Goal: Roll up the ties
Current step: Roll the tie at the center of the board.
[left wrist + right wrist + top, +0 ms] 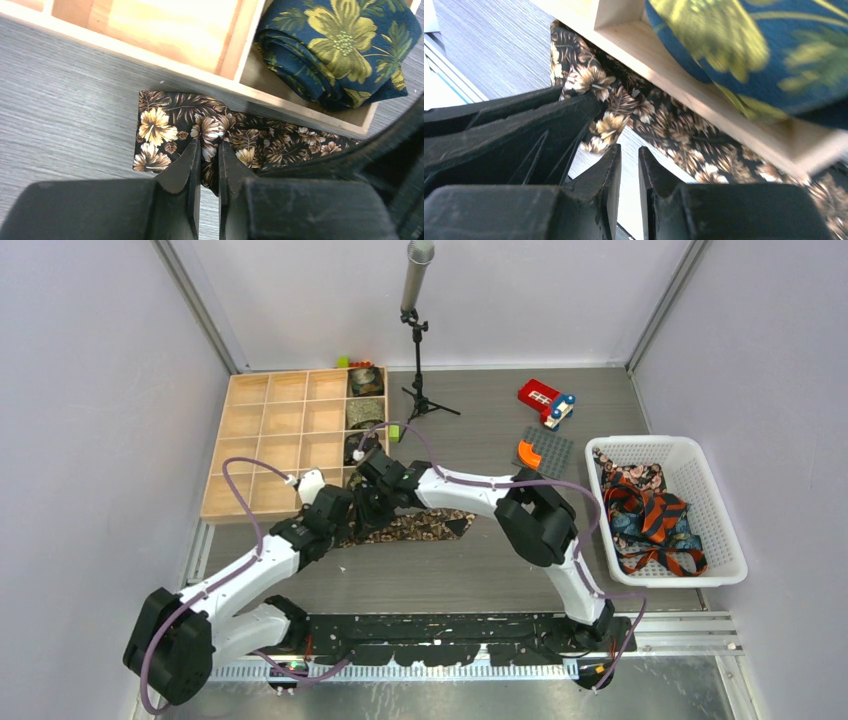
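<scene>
A brown-tan floral tie [430, 525] lies flat on the table beside the front right corner of the wooden compartment tray [270, 440]. My left gripper [210, 146] is shut on a raised fold of this tie [160, 125], near its squared left end. My right gripper [629, 155] hovers close by on the right, its jaws a narrow gap apart with only bare table showing between them; the tie [664, 125] runs just beyond its tips. A rolled blue tie with yellow flowers [340, 45] sits in the nearest tray compartment. From above, both grippers, left [362, 508] and right [372, 478], meet over the tie's left end.
More rolled ties [366, 395] fill the tray's right column. A white basket [722, 500] at the right holds loose red-orange and teal ties [650, 515]. A microphone stand [418, 350], a red toy [545, 400] and a grey plate [548, 452] stand behind.
</scene>
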Robot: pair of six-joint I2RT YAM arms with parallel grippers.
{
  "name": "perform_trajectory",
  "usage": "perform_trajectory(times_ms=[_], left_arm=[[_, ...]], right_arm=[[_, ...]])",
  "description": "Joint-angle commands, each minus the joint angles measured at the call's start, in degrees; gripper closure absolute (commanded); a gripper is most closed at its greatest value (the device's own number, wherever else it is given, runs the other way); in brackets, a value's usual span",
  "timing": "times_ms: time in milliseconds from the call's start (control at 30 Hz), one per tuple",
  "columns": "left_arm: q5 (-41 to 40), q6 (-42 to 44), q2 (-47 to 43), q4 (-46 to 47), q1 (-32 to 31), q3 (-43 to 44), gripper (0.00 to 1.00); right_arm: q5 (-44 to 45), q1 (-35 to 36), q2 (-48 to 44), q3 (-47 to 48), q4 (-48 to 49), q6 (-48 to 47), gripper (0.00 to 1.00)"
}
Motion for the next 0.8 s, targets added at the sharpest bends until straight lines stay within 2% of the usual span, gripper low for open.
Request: perform_trajectory(times_ms=[0, 233, 333, 500, 767], left_arm=[[-4.61, 0.14, 2.65, 2.69, -2.92, 3.09, 1.00], [-7.23, 0.62, 4.37, 2.30, -6.07, 3.60, 0.98], [-7.08, 0.50, 4.36, 2.28, -6.15, 3.39, 0.81], [-6.14, 1.02, 3.81, 2.24, -6.30, 3.98, 0.64], [-4.30, 1.85, -0.91, 0.05, -6.26, 5.68, 0.51]], right_arm=[[1.64, -1.17, -7.69, -3.60, -1.40, -1.82, 0.75], [3.03, -2.98, -12.55, -9.04, -1.27, -1.84, 0.75], [3.11, -3.27, -13.15, -9.92, -1.15, -1.76, 0.75], [2.95, -3.29, -13.46, -10.21, -0.18, -0.70, 0.75], [2.33, -3.29, -14.21, -10.15, 2.09, 1.88, 0.69]])
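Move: The tie's folded end is pinched in the left fingers; its landing spot on the strip lies about 2 cm to their right and 1 cm down. From the left hand, the blue tie in the tray is some 8 cm ahead and 7 cm to the right, and the tray's empty compartment 8 cm ahead and 3 cm to the left, both about level in height. From the right hand, that landing spot is about 2 cm to the left and 3 cm below. The folded end of the tie is drawn on to the right by about 1.5 cm along its own strip by the left hand, which then stops low, opens its fingers to roughly half and starts to lift, about 1 cm. Meanwhile the empty right hand backs off some 5 cm to the right, rising slightly, its fingers still a little apart. ##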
